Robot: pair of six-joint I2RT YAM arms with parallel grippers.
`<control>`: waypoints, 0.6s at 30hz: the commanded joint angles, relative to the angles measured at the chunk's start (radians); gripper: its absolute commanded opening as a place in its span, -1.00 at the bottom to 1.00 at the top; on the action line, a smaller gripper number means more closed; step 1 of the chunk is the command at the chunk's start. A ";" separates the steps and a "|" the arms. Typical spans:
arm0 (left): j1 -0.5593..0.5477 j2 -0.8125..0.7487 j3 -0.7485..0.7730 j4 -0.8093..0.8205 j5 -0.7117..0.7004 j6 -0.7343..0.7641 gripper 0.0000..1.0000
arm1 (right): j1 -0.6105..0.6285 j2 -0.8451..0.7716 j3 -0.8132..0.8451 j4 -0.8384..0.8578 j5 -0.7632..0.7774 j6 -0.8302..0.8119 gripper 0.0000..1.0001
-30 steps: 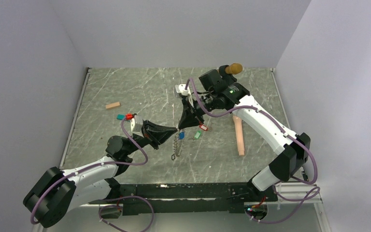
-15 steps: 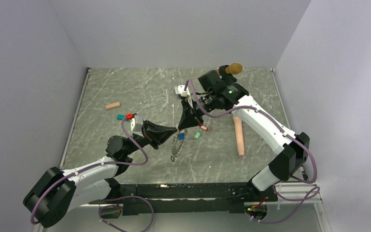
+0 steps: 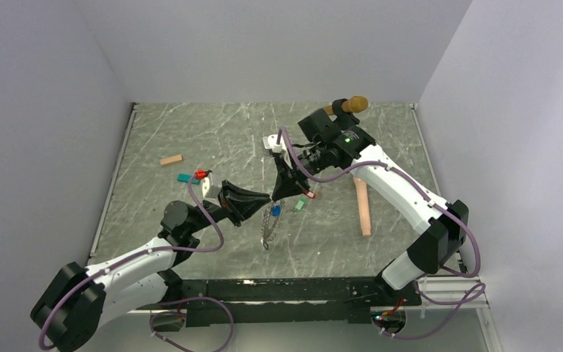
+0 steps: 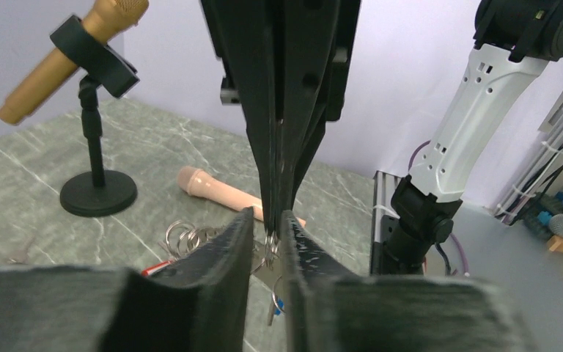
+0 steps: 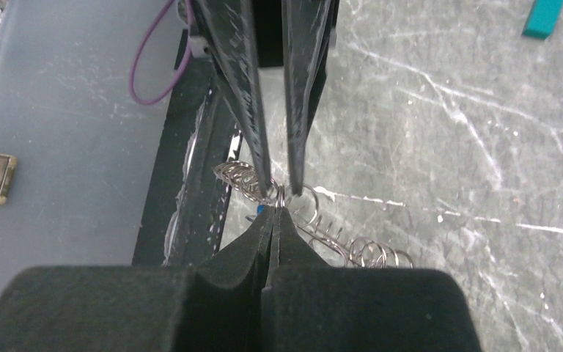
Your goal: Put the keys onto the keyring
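Observation:
The keyring, a chain of metal rings [image 3: 267,231], hangs over the table middle, where both grippers meet; its rings also show in the right wrist view [image 5: 352,249]. My right gripper [image 3: 280,193] [image 5: 277,211] points down and is shut on one ring at the chain's top. My left gripper [image 3: 267,198] [image 4: 267,220] has its fingers a narrow gap apart on either side of that ring, not touching it. The blue key [image 3: 276,210] [image 4: 276,302] dangles just below the grippers. The green key [image 3: 300,205] and the red key [image 3: 308,194] [image 4: 157,268] lie on the table just right of them.
A gold microphone on a black round-based stand [image 3: 352,104] [image 4: 81,59] is at the back. A long pink rod [image 3: 363,205] [image 4: 220,192] lies to the right. A tan block [image 3: 171,159] and a teal block [image 3: 184,177] lie to the left.
The left gripper has opened slightly. The right gripper has dipped a little. The chain now hangs a bit lower.

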 commanded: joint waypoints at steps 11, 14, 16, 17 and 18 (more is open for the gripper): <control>0.006 -0.141 0.247 -0.717 0.135 0.396 -0.14 | 0.015 0.042 0.118 -0.166 0.114 -0.058 -1.00; 0.006 -0.126 0.305 -0.844 0.160 0.486 -0.14 | 0.018 0.073 0.158 -0.218 0.158 -0.072 -1.00; 0.007 -0.112 0.322 -0.863 0.174 0.508 -0.16 | 0.021 0.094 0.185 -0.251 0.187 -0.079 -1.00; 0.005 -0.105 0.324 -0.855 0.179 0.509 -0.17 | 0.022 0.104 0.197 -0.269 0.201 -0.083 -1.00; 0.004 -0.098 0.323 -0.836 0.190 0.505 -0.18 | 0.025 0.115 0.213 -0.285 0.212 -0.086 -1.00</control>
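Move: The keyring hangs from the right hand's shut fingertips, its middle about 3 cm back, 1 cm left and 5 cm below; the blue tag hangs just 1 cm back of these fingers and about 6 cm below, neither left nor right. From the left hand the keyring's middle is some 3 cm back, 2 cm right and 5 cm below. On the table, roughly 22 cm below the left hand, lie the green tag, 8 cm ahead and 8 cm right, and the red tag, 11 cm ahead and 11 cm right. The keyring stays pinched in the right fingers, which sink nearly 2 cm and shift slightly right, then forward, tipping some 10 degrees further down. The already parted left fingers open wider beside it while that hand bobs up about 2 cm and back down, rolling some 20 degrees so the fingers tip down to about level. ##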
